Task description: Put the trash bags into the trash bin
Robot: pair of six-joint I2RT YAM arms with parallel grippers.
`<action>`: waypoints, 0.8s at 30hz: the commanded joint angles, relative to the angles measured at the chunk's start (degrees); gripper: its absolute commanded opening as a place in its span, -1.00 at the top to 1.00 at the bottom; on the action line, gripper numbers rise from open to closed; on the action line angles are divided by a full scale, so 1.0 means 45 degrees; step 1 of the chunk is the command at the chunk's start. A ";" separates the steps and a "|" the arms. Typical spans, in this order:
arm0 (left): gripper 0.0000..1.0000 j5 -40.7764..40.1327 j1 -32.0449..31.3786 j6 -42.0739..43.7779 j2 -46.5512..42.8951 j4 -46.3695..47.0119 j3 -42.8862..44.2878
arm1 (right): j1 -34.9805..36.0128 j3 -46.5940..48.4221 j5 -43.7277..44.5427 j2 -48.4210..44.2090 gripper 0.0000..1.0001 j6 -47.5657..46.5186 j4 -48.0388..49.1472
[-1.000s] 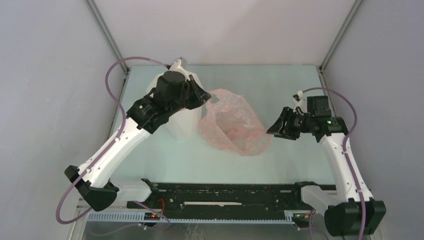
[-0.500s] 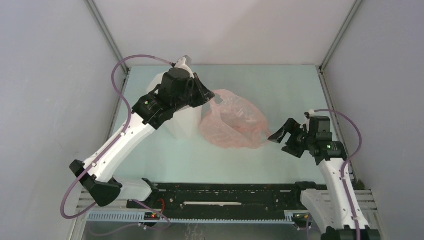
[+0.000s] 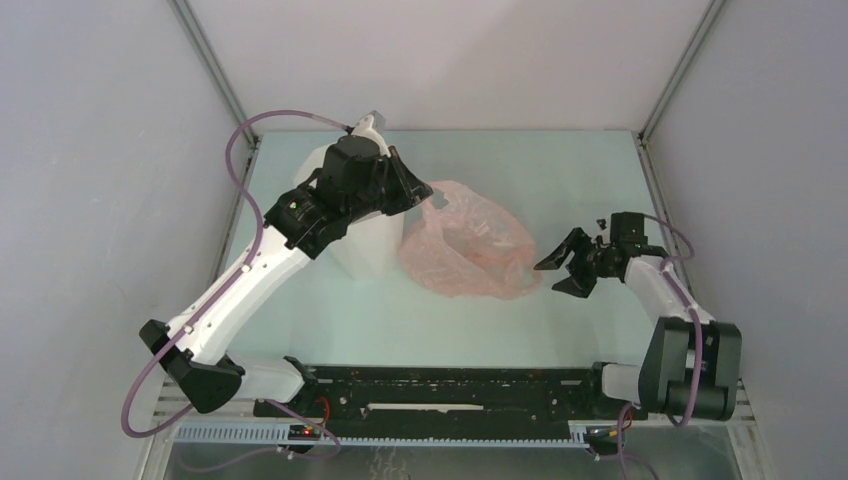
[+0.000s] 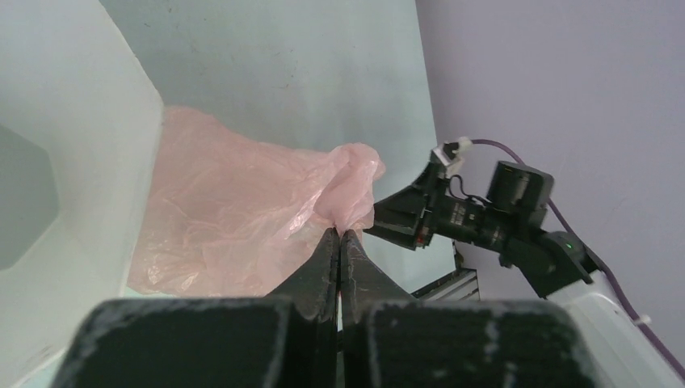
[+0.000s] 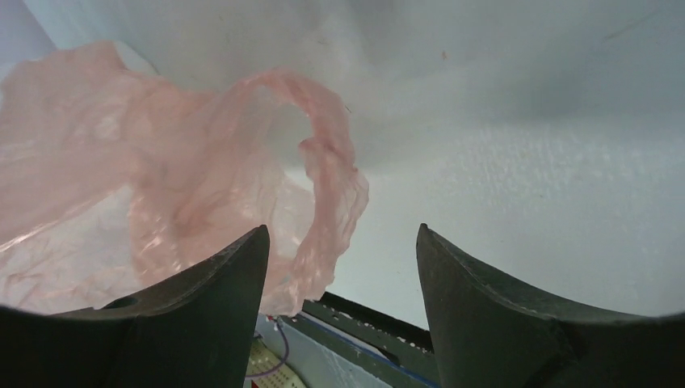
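Note:
The pale-pink trash bag [image 3: 468,255] lies crumpled on the table, right of the white trash bin [image 3: 368,248]. My left gripper [image 3: 422,196] is shut on a pinch of the bag's upper edge, beside the bin's rim. In the left wrist view the fingertips [image 4: 339,234] clamp the pink film [image 4: 234,210], with the bin wall [image 4: 73,153] to the left. My right gripper [image 3: 560,268] stands open just right of the bag, holding nothing. Its wrist view shows the bag's loose handle loop [image 5: 331,178] ahead of the left finger, apart from both fingers of the open gripper [image 5: 343,242].
The left arm covers much of the bin's top. Grey walls close in the table on the left, back and right. A black rail [image 3: 450,390] runs along the near edge between the arm bases.
My right gripper opened, came off the bag's right edge and drew back a little as its arm folded down. The bag sagged flatter. The left gripper shifted slightly right, still pinching the bag.

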 commanded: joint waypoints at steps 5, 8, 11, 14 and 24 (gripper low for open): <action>1.00 0.0356 0.0083 -0.0112 0.0139 0.0683 0.0136 | 0.1714 -0.0429 0.0093 0.1837 -0.52 0.0525 0.2680; 1.00 0.0301 0.0084 0.0015 0.0220 0.0695 0.0082 | 0.1731 -0.0443 0.0666 0.2493 0.20 0.0680 0.3744; 1.00 -0.0315 0.0122 0.0687 0.0510 0.1168 -0.0100 | 0.1663 0.1409 0.2332 0.2160 1.00 0.0098 0.2150; 1.00 0.0156 0.1079 -0.0094 0.2184 0.0842 0.1201 | 0.0964 0.4992 0.3079 0.1055 1.00 -0.0193 -0.0008; 1.00 -0.1344 -0.0677 0.2688 0.2517 0.0717 0.8861 | 0.3462 1.2927 0.3574 -0.3629 1.00 -0.2653 0.0266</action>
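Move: The trash bag hangs from the left hand's shut fingers; its free rim lies just beside the open right fingers, some 3 cm left, 1 cm ahead and 4 cm below. The white trash bin stands about 38 cm left of the right hand and 6 cm farther out, its middle slightly higher. From the left hand that free rim is roughly 20 cm right, 2 cm back and 30 cm below. Right hand dips, pinches the free rim, then both whip the bag up, right nearly 50 cm, left 15. ##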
